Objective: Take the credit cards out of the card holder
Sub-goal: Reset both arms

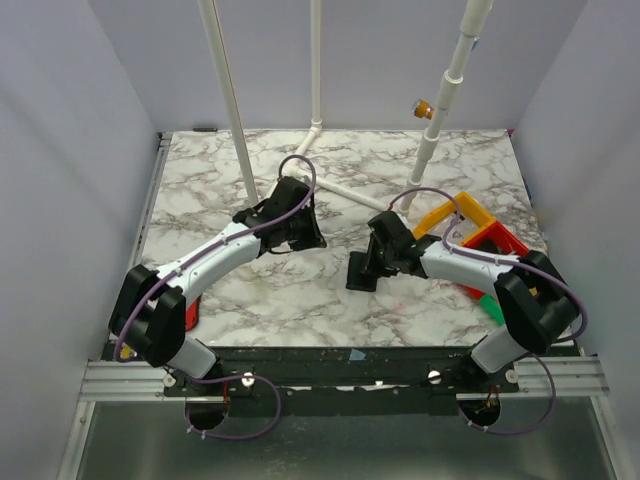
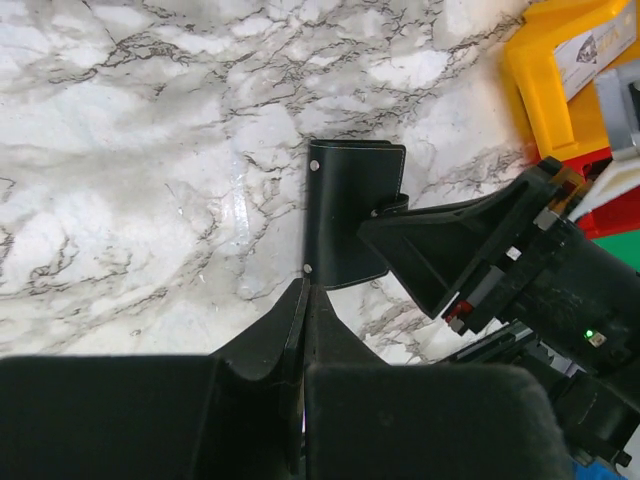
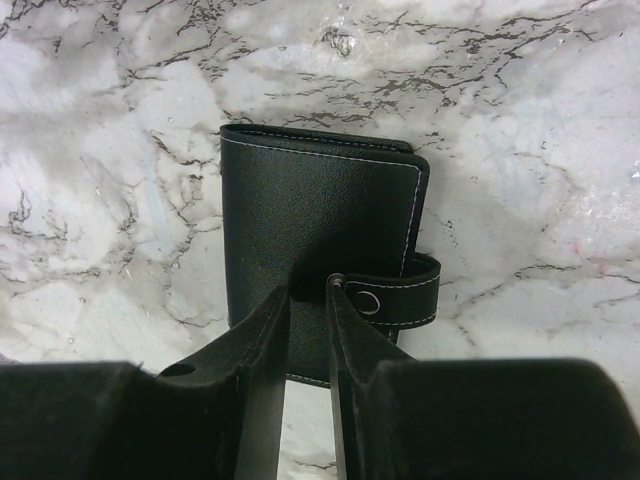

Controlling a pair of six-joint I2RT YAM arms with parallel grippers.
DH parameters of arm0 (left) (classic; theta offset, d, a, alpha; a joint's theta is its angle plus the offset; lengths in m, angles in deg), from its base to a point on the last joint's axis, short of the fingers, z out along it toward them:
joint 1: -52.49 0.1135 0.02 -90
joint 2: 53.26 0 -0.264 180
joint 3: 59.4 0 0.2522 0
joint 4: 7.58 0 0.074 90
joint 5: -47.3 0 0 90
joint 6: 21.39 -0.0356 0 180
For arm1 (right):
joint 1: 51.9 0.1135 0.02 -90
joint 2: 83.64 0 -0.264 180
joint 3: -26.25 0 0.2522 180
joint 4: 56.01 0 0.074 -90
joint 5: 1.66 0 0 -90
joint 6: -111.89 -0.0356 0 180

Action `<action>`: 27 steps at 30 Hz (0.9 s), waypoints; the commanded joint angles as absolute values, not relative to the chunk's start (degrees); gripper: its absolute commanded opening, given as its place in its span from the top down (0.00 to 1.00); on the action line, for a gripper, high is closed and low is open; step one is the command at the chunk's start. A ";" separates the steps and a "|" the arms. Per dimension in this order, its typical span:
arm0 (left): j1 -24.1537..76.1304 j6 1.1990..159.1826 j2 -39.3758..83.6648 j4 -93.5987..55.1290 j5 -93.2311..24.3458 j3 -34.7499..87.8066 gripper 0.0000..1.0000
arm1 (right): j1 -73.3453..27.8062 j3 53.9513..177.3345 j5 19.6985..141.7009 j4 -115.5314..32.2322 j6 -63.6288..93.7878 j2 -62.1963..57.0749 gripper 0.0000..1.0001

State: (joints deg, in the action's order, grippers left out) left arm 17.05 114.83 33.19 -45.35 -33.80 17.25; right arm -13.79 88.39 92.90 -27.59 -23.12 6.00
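The card holder is a black stitched wallet lying closed and flat on the marble table, also seen as the card holder and the card holder. Its snap strap wraps round the right edge. My right gripper hovers over its face, jaws a narrow gap apart with nothing between them, and the right fingertip touches the strap's end. My left gripper is shut and empty, its tips raised clear of the holder. The credit cards are hidden.
A yellow bin, a red bin and a green bin stand at the right edge behind my right arm. White pipes cross the back of the table. The yellow bin shows in the left wrist view too.
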 commanded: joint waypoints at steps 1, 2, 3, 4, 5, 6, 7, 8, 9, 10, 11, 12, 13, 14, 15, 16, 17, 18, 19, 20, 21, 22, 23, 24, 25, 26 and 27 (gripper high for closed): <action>17.25 111.71 29.16 -47.82 -36.28 17.01 1.00 | -14.24 89.96 92.31 -28.31 -23.20 6.31 0.75; 17.27 111.43 28.61 -48.11 -36.60 17.07 1.00 | -14.23 90.45 92.80 -27.61 -22.95 5.84 0.75; 17.29 111.19 27.91 -48.27 -36.76 17.03 1.00 | -14.24 91.16 93.15 -26.85 -22.65 5.34 0.75; 17.33 110.87 27.01 -48.51 -36.94 17.03 1.00 | -14.19 91.91 93.69 -25.86 -22.36 4.83 0.75; 17.34 110.61 26.30 -48.68 -37.29 17.10 1.00 | -14.19 92.86 94.10 -25.01 -22.06 4.06 0.75; 17.42 110.18 25.35 -49.04 -37.65 17.21 1.00 | -14.21 94.00 94.29 -24.13 -21.82 3.39 0.75; 17.50 109.63 24.52 -49.54 -38.08 17.48 1.00 | -14.19 94.71 94.55 -23.49 -21.60 2.44 0.75; 17.51 109.06 23.47 -50.04 -38.56 17.81 1.00 | -14.19 95.72 94.78 -22.88 -21.43 1.48 0.75; 17.57 108.35 22.58 -50.66 -39.14 18.34 1.00 | -14.24 96.55 95.00 -22.39 -21.20 0.62 0.73; 17.64 107.67 21.45 -51.29 -39.73 18.78 1.00 | -14.24 97.57 95.24 -21.98 -21.05 -0.39 0.70; 17.73 106.94 20.40 -51.78 -40.52 19.31 1.00 | -14.19 98.40 95.59 -21.58 -20.97 -1.28 0.68; 17.79 106.26 19.22 -52.35 -41.09 19.79 1.00 | -14.24 99.23 96.00 -21.50 -20.89 -2.36 0.66; 17.92 105.34 17.84 -52.97 -41.79 20.48 0.98 | -14.19 99.94 96.47 -21.58 -20.62 -3.40 0.62; 18.03 104.62 16.94 -53.50 -42.22 21.16 0.95 | -14.22 100.60 96.85 -21.63 -20.44 -4.39 0.59; 18.20 103.78 15.70 -54.20 -42.25 21.87 0.93 | -14.19 101.46 97.22 -21.68 -20.28 -5.39 0.55; 18.30 103.01 14.79 -54.76 -42.22 22.43 0.90 | -14.19 102.16 97.61 -21.70 -20.00 -6.23 0.50; 18.53 102.47 13.68 -55.19 -43.64 23.00 0.84 | -14.20 102.88 97.78 -21.91 -19.77 -7.24 0.44; 18.77 101.86 12.73 -55.57 -43.92 23.39 0.77 | -14.20 103.36 97.97 -22.11 -19.45 -8.13 0.39; 19.05 101.39 11.78 -55.90 -44.01 23.73 0.68 | -14.19 104.07 98.22 -22.24 -19.15 -9.04 0.33; 19.29 100.94 11.01 -56.36 -44.10 24.02 0.58 | -14.27 104.52 98.45 -22.29 -18.84 -9.71 0.26; 19.52 100.59 10.16 -56.74 -44.27 24.29 0.48 | -14.20 105.06 98.60 -22.30 -18.65 -10.60 0.18; 19.81 100.27 9.54 -57.16 -44.35 24.46 0.35 | -14.26 105.34 98.62 -22.45 -18.37 -11.27 0.12; 20.05 100.17 8.67 -57.55 -44.77 24.57 0.24 | -14.21 105.61 98.61 -22.47 -17.96 -11.91 0.05; 20.27 100.12 7.93 -57.91 -45.17 24.58 0.13 | -14.19 105.79 98.68 -22.53 -17.76 -12.51 0.01; 20.42 100.03 7.32 -58.18 -45.57 24.57 0.04 | -14.21 105.84 98.70 -22.51 -17.55 -12.93 0.00; 20.57 99.87 6.61 -58.33 -45.75 24.52 0.02 | -14.19 105.69 98.71 -22.72 -17.27 -13.44 0.00; 20.67 99.74 6.14 -58.49 -45.94 24.50 0.01 | -14.19 105.44 98.67 -22.97 -17.18 -13.87 0.00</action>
State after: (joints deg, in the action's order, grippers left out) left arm 19.93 101.78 8.39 -55.38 -43.00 23.57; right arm -14.01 104.59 96.88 -23.20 -18.92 -12.05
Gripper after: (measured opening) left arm 0.935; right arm 0.997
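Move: The closed black card holder lies practically under the right fingertips, its middle about 1 cm ahead and 1 cm below them. From the right hand, the white pole foot stands some 17 cm ahead and 11 cm right, the yellow tray about 13 cm ahead and 25 cm right, and the red tray about 3 cm ahead and 32 cm right, all around 1 cm lower. From the left hand, the holder is roughly 11 cm right, level ahead, and 12 cm below. After a brief hold at the card holder's strap, the right hand lifts away fast, rising some 22 cm and drifting about 4 cm forward, its fingers tipping up and spreading from a narrow gap to wide open. The left hand, empty and shut at first, climbs about 16 cm and backs off some 7 cm to the left, away from the holder, likewise tipping its fingers up by nearly 30 degrees and opening wide towards the end. ##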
